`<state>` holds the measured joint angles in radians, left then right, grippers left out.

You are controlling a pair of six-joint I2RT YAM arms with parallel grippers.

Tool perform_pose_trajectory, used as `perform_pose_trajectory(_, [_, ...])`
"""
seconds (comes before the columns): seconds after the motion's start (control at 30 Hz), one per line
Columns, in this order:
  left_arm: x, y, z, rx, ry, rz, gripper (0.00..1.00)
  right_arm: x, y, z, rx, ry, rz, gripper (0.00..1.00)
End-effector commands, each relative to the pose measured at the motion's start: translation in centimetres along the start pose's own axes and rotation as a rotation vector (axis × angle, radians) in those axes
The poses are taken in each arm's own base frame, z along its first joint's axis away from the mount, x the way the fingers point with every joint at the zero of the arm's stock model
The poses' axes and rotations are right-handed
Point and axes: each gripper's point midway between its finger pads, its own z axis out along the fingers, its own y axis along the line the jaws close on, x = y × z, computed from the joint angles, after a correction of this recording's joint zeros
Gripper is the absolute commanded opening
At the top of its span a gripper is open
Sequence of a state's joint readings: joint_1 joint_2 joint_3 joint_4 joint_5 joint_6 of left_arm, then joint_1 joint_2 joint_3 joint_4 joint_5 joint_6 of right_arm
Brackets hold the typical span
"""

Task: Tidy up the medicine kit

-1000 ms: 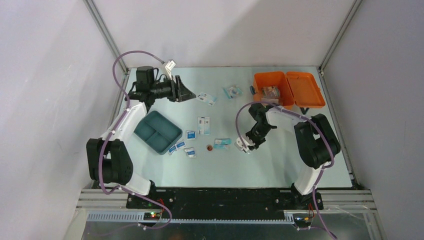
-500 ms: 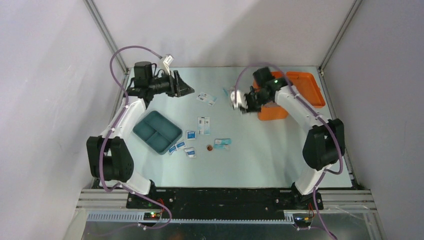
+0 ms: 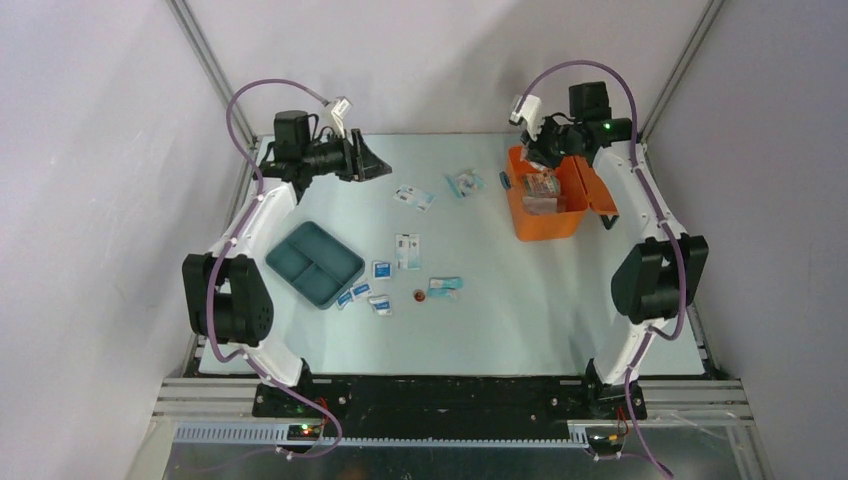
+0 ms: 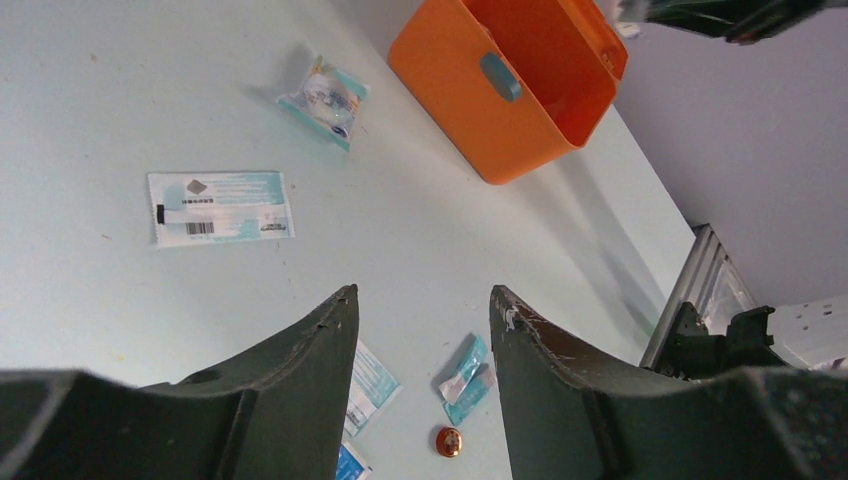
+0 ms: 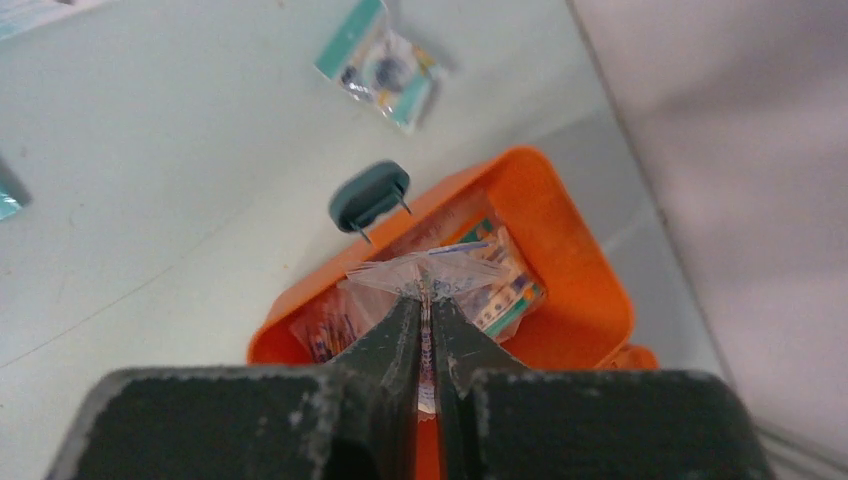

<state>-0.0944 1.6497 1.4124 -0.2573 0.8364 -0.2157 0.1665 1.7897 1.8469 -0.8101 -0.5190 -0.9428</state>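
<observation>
The medicine kit is an open orange box at the back right, with its lid raised on the right side. Its grey latch shows on the left wall. My right gripper hangs just above the box, shut on the edge of a clear plastic packet. More packets lie inside the box below it. My left gripper stands open above the back left of the table, holding nothing. In the left wrist view the kit lies far ahead of my left gripper.
A teal divided tray sits at the left. Loose sachets lie mid-table: a white-and-teal one, a clear one, several small blue ones, a teal pair. A small red disc lies beside them.
My right arm swung from mid-table up to the back over the orange box, and its jaws closed on the packet. The box sits where it was, with its lid more upright. The left arm barely moved.
</observation>
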Motion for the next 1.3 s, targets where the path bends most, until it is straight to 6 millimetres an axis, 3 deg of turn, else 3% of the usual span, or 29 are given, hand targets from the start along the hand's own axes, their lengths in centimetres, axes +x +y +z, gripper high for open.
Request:
perform_pose_trajectory(0.0, [-2.5, -0.9, -0.3, 0.001, -0.050, 0.096, 0.57, 2.6, -3.4, 0.1, 0.086, 0.036, 0.113, 0.09])
perform_pose_trajectory(0.27, [-2.0, -0.7, -0.3, -0.005, -0.043, 0.099, 0.56, 9.7, -1.3, 1.9, -0.002, 0.212, 0.132, 0.11])
perform_pose_trajectory(0.37, [-1.9, -0.7, -0.3, -0.009, -0.043, 0.099, 0.57, 11.1, -0.4, 2.6, -0.021, 0.240, 0.170, 0.11])
perform_pose_trajectory(0.57, [-1.6, -0.5, -0.5, -0.024, -0.040, 0.103, 0.57, 15.2, -1.8, 2.9, 0.222, 0.377, 0.405, 0.08])
perform_pose_trajectory(0.6, [-1.5, -0.6, -0.6, -0.025, -0.040, 0.105, 0.57, 15.2, -2.3, 2.8, 0.261, 0.372, 0.419, 0.11])
perform_pose_trajectory(0.77, [-1.3, -0.3, -0.6, -0.034, -0.037, 0.097, 0.57, 17.4, -0.8, 2.9, 0.319, 0.427, 0.553, 0.17])
perform_pose_trajectory(0.97, [-1.2, -0.2, -0.5, -0.035, -0.033, 0.089, 0.57, 17.9, -0.4, 3.3, 0.336, 0.429, 0.629, 0.22])
perform_pose_trajectory(1.03, [-1.1, -0.2, -0.5, -0.035, -0.032, 0.087, 0.57, 17.8, -0.8, 3.2, 0.379, 0.431, 0.656, 0.32])
perform_pose_trajectory(1.07, [-1.2, -0.3, -0.5, -0.035, -0.033, 0.089, 0.57, 17.6, -1.1, 3.1, 0.390, 0.425, 0.662, 0.43])
perform_pose_trajectory(1.13, [-1.2, -0.3, -0.6, -0.038, -0.035, 0.090, 0.57, 16.0, -2.0, 2.8, 0.405, 0.385, 0.667, 0.57])
perform_pose_trajectory(1.23, [-1.1, -0.2, -0.6, -0.043, -0.034, 0.089, 0.58, 12.7, -2.2, 2.8, 0.370, 0.316, 0.666, 0.64])
perform_pose_trajectory(1.27, [-1.0, -0.2, -0.6, -0.044, -0.034, 0.089, 0.58, 11.1, -3.3, 2.5, 0.382, 0.280, 0.656, 0.64])
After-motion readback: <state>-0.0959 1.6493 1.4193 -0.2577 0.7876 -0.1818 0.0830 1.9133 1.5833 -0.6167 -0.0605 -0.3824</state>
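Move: The right gripper already holds the small clear bag, high near the orange box's left wall. The middle of the open box lies about 6 cm to its right, 2 cm ahead and 19 cm below. The box's blue latch is some 4 cm left and 5 cm ahead, and the teal-white packet about 13 cm left and 8 cm ahead on the table. From the left gripper the box is roughly 33 cm right, 7 cm ahead and 19 cm below. Lower the right gripper with the clear bag some 15 cm into the orange box while carrying it about 10 cm to the right. On the way down turn the wrist about 45 degrees clockwise and tip the fingers more steeply down. At the bottom, open the fingers wide to let go of the bag, easing up about a centimetre as they part. ##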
